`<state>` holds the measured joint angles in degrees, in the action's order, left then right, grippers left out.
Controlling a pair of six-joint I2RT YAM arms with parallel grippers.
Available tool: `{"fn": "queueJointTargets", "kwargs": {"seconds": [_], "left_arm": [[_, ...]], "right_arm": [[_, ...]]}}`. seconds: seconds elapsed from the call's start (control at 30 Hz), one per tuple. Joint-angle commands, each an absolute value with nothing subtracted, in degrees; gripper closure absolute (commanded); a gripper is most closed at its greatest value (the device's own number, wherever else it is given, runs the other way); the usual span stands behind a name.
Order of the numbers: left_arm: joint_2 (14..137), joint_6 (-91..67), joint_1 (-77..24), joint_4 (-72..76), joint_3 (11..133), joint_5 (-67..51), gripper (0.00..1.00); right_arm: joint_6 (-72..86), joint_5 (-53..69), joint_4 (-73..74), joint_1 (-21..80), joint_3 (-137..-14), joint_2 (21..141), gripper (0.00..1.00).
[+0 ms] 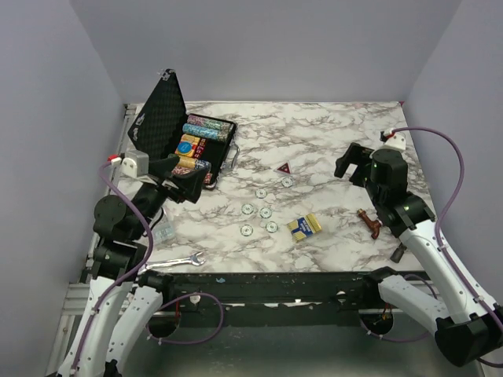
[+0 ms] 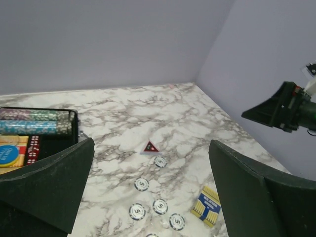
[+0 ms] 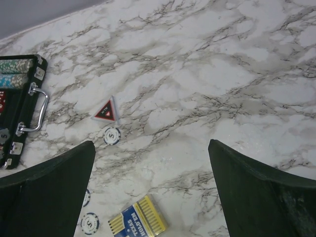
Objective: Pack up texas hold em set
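The black case (image 1: 161, 118) lies open at the back left, lid up, with rows of multicoloured chips (image 1: 206, 126) inside and its metal handle (image 3: 35, 105) facing the table's middle. Several whitish round chips (image 1: 259, 210) lie loose mid-table. The yellow-blue card box (image 1: 303, 226) sits to their right and the dark red triangle (image 1: 284, 168) beyond them. My left gripper (image 1: 191, 179) hovers open and holding nothing at the case's near right corner. My right gripper (image 1: 354, 165) hangs open and holding nothing above the right side, right of the triangle (image 3: 105, 112) and beyond the card box (image 3: 138, 220).
A silver wrench (image 1: 177, 261) lies at the near left edge. A brown tap-shaped piece (image 1: 369, 223) lies right of the card box. A small clear piece (image 1: 163, 233) sits by the left arm. Grey walls close in the table on three sides.
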<state>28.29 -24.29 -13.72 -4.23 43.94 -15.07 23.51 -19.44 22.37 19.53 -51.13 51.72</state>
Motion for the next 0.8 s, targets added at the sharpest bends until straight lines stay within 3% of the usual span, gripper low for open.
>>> {"fn": "queueJointTargets", "kwargs": {"seconds": [0.0, 0.47, 0.77], "left_arm": [[31.76, -23.20, -19.06, -3.37, 45.44, -20.46, 0.01], [50.32, -27.81, -42.43, -3.34, 41.44, -19.02, 0.01], [73.50, -24.59, -58.41, -8.15, 51.82, -10.57, 0.01]], "right_arm": [[24.85, -18.82, 20.94, 19.46, -50.58, 51.16, 0.00], [25.06, -14.79, 18.45, 19.44, -47.21, 43.85, 0.00], [25.94, -17.27, 17.95, 19.48, -44.13, 38.16, 0.00]]}}
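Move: The Texas Hold'em card box lies about 30 cm to the right of my left hand, some 5 cm farther ahead and roughly 36 cm below it. On the table, the nearest white chip sits about 10 cm left of the box and level with it; another is 11 cm left of it and 5 cm farther out. The red triangle is 22 cm beyond the box and 5 cm left of it. From my right hand the box is 12 cm left, 4 cm back and 23 cm down. I swing my empty left hand right by about 20 cm and, faster and faster, down nearly as far, drawing back some 6 cm, towards the card box. On the way I turn it clockwise about 40 degrees and tip the wide-open fingers down, so they end pointing mostly right. My right hand, open too, eases back and up a few centimetres. ##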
